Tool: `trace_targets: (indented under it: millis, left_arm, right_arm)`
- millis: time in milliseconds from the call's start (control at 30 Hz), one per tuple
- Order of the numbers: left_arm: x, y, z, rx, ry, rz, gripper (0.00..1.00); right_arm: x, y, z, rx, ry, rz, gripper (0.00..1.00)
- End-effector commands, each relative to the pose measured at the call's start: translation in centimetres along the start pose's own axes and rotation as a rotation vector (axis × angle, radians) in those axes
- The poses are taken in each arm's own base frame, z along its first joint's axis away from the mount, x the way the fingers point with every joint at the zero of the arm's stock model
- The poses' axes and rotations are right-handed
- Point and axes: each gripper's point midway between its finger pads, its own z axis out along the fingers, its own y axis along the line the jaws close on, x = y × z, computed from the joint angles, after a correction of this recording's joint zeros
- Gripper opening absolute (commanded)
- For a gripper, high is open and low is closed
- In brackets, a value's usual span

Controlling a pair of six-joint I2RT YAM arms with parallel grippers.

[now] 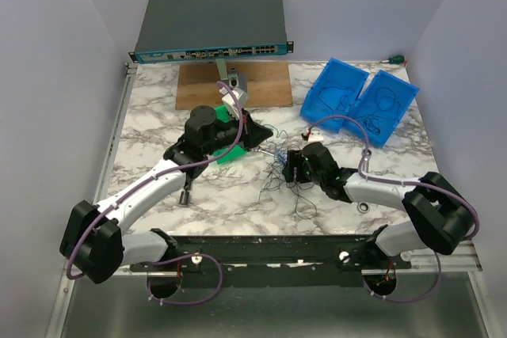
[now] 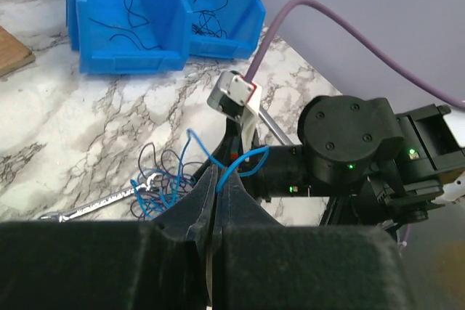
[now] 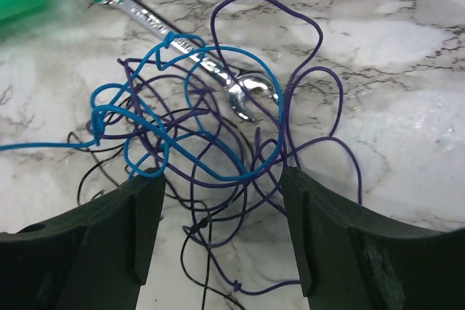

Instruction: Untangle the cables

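Note:
The cables (image 1: 281,170) lie as a loose tangle of thin blue, purple and black wires on the marble table between the two arms. My left gripper (image 2: 218,173) is shut on one blue wire (image 2: 243,161), which runs from its tips back to the tangle (image 2: 156,179). In the top view the left gripper (image 1: 264,137) sits just left of the heap. My right gripper (image 3: 221,186) is open, its fingers standing on either side of the near edge of the tangle (image 3: 211,128). From above, the right gripper (image 1: 295,165) is over the heap's right side.
A silver wrench (image 3: 189,49) lies under the wires. Two blue bins (image 1: 360,100) holding loose wires stand at the back right. A network switch (image 1: 210,25) and a wooden board (image 1: 265,89) are at the back. A green bin (image 1: 230,153) is by the left wrist.

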Motion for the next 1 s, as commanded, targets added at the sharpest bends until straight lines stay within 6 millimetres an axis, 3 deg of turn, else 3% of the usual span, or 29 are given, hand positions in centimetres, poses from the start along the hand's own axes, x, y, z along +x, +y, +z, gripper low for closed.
trace_targets:
  millis: [0, 133, 433, 667, 967]
  left_arm:
    - [-0.8, -1.2, -1.8, 0.032, -0.047, 0.037, 0.0]
    - [-2.3, -0.6, -4.5, -0.027, -0.086, 0.012, 0.0]
    - [-6.5, 1.3, -12.5, -0.313, -0.287, -0.03, 0.0]
    - [-8.1, 2.9, -19.7, -0.634, -0.394, -0.026, 0.0]
    - [-10.0, 2.5, -28.0, -0.933, -0.445, 0.092, 0.0]
  right_arm:
    - [-1.4, -2.7, 0.8, 0.173, -0.075, 0.033, 0.68]
    - [-1.1, -4.8, 0.4, 0.273, -0.111, 0.06, 0.55]
    - [-1.1, -7.8, -0.7, 0.401, -0.164, 0.186, 0.24]
    - [-1.9, -10.0, -2.6, 0.494, -0.265, 0.28, 0.16]
    - [-2.7, -12.3, -4.7, 0.61, -0.375, 0.386, 0.13]
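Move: My open right fingers straddle the purple-and-blue cable tangle; its middle is about 2 cm ahead, 3 to the left and 2 below. From that hand the small wrench is some 5 cm ahead and 5 left, the green bin 11 ahead and 21 left. My left hand already holds a blue cable, bound for the black tool 25 cm to its left, 4 nearer me and 26 below; from it the green bin is 13 left, 11 ahead. I shut my right fingers on purple strands of the tangle and drag them some 10 cm to the right, low over the marble, turning that wrist about 35 degrees clockwise. My left hand, still pinching its blue cable, sweeps about 22 cm left and rises 10, easing back a little past the near side of the green bin towards above the black tool, turning counter-clockwise some 45 degrees. ##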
